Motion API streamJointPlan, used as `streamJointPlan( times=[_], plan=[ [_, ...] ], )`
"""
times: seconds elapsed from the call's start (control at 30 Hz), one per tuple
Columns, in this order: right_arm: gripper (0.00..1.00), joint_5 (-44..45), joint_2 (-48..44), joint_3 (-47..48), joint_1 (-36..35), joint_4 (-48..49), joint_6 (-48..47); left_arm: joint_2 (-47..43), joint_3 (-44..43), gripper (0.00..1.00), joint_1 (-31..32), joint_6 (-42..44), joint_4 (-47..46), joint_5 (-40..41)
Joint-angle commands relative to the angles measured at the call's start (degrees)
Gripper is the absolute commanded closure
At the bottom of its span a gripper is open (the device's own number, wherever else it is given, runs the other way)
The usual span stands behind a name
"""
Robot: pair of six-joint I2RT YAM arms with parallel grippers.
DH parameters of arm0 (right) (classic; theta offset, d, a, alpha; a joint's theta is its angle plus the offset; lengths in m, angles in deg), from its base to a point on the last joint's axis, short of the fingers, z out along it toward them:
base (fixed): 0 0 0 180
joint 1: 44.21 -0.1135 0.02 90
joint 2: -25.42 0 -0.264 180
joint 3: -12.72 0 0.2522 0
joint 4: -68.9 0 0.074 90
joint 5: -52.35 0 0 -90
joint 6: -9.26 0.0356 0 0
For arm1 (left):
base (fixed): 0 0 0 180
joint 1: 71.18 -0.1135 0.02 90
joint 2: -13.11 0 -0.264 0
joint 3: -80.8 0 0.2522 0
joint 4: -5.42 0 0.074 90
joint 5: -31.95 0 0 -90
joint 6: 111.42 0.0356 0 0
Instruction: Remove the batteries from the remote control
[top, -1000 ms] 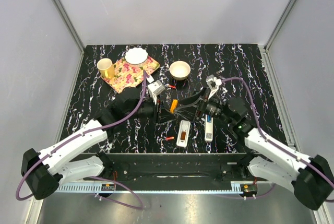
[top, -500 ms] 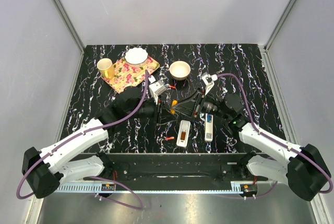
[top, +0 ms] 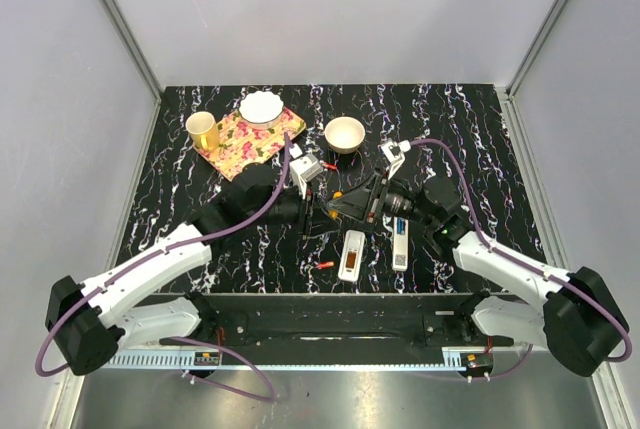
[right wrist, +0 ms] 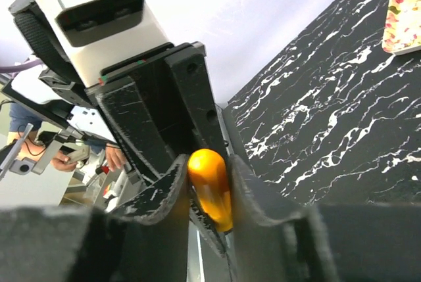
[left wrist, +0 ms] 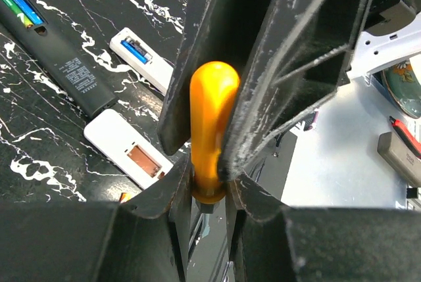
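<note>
An orange-handled tool hangs above the table's middle, held from both sides. My left gripper is shut on the handle's base, and my right gripper is shut on its rounded end. Below lie three remotes with their backs open. A black remote holds green and blue batteries. One white remote holds a blue battery. The other white remote shows an empty compartment. A loose red battery lies on the table beside it.
At the back left a floral tray carries a yellow mug and a white plate. A cream bowl stands behind the grippers. Another small red cell lies near the left wrist.
My right gripper has moved left to the tool and shut on the orange handle. My left gripper, still holding the tool, has shifted slightly right.
</note>
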Motion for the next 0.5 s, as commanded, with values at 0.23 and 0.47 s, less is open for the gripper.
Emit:
streamJointPlan(
  times=[0.23, 0.47],
  plan=[
    [1.00, 1.46, -1.46, 1.70, -0.10, -0.98, -1.85, -0.52, -3.02, 0.76, -0.28, 0.91, -0.96, 3.54],
    [1.00, 27.86, -15.34, -2.86, -0.10, -16.35, -10.56, -2.11, -0.30, 0.08, -1.77, -1.19, -0.68, 14.88]
  ],
)
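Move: The screwdriver, still held by the left hand, has its handle between the right hand's part-open fingers, its middle about 2 cm below and 1 cm left of that hand; from the left hand it sits 1 cm ahead and 2 cm up. About 22 cm below the right hand, the white remote lies some 2 cm back and 4 cm right, a red battery 4 cm back and 2 cm left, and the black remote 10 cm ahead and 8 cm right. Right hand pinches the screwdriver; left opens wide, lets go; both go about 2 cm forward, right hand also rightward. ##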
